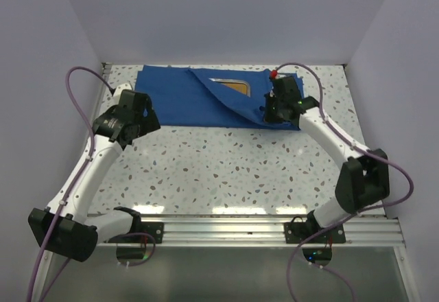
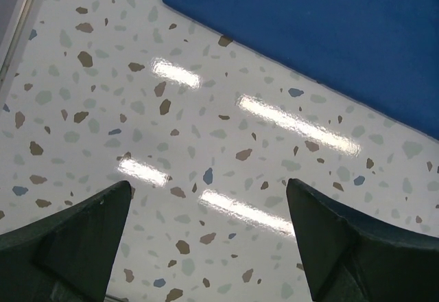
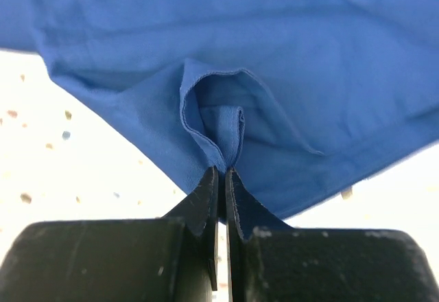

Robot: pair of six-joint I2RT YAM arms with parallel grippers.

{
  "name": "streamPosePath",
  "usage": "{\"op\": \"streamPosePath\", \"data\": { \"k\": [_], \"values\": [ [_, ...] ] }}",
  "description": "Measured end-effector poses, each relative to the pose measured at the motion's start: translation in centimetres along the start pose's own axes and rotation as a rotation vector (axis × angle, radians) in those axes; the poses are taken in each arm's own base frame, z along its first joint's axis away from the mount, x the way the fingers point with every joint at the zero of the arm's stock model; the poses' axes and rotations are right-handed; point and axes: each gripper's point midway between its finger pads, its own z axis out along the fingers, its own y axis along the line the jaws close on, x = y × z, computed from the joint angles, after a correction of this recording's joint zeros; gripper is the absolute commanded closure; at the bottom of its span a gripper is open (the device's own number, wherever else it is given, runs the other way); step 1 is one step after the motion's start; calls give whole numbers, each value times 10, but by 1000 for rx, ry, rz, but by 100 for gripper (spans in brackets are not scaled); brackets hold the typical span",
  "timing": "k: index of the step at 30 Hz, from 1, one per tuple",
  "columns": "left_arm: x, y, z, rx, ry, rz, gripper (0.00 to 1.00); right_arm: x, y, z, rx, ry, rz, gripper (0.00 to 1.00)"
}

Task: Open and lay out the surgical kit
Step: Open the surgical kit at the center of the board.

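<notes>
The royal-blue cloth wrap (image 1: pixel 185 99) lies at the back of the table, one flap folded back. Through the gap a corner of the steel tray (image 1: pixel 233 84) with its orange-brown base shows. No instruments are visible. My right gripper (image 1: pixel 267 113) is shut on a pinched fold of the cloth's hem (image 3: pixel 223 144) at the wrap's right front corner, the fabric bunching up from its fingertips (image 3: pixel 209 185). My left gripper (image 2: pixel 206 195) hovers open over bare table, just left of the wrap's front left edge (image 2: pixel 274 48), with nothing between its fingers.
White walls close in the speckled table (image 1: pixel 219 171) on the left, back and right. A metal rail (image 1: pixel 260 223) with both arm bases runs along the near edge. Purple cables loop beside each arm.
</notes>
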Motion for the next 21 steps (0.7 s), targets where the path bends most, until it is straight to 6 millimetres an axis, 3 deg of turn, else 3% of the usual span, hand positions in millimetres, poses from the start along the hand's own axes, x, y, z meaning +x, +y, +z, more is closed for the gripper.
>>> {"op": "streamPosePath", "data": {
  "k": [4, 9, 11, 13, 14, 15, 16, 21],
  "values": [
    [-5, -6, 7, 2, -4, 17, 0, 23, -13, -64, -1, -64, 25, 100],
    [-21, -19, 15, 6, -21, 29, 0, 78, -40, -152, 17, -135, 136, 100],
    [-28, -23, 15, 10, -35, 23, 1, 99, -49, -177, 32, -137, 202, 100],
    [-36, -26, 13, 18, -51, 15, 1, 118, -55, -188, 54, -95, 266, 100],
    [-39, -28, 11, 23, -60, 10, 1, 129, -56, -189, 67, -53, 294, 78],
    [-42, -28, 10, 27, -66, 7, 0, 140, -57, -189, 83, -5, 320, 16],
    [-45, -30, 8, 32, -74, 3, 0, 149, -58, -188, 96, 35, 336, 3],
    [-50, -31, 5, 37, -85, -2, 0, 189, -69, -182, 203, 224, 377, 1]
  ]
}}
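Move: The right gripper already pinches the blue wrap's top layer. The near table edge it is to be drawn towards lies about 32 cm back and 12 cm right, some 12 cm below. The half-covered tray sits roughly 19 cm ahead and 14 cm left, the wrap's near right corner some 17 cm right and 2 cm farther out. From the left gripper, that same part of the near table edge is about 22 cm back and 54 cm right. Sweep the right gripper about 25 cm back and some 9 cm right, pulling the pinched layer off the tray towards the near table edge; arc it up about 6 cm, then sink while tipping the fingers down, turning clockwise about 20 degrees and opening them to let go. Meanwhile ease the open left gripper about 5 cm forward and a little up over the wrap, holding nothing. ##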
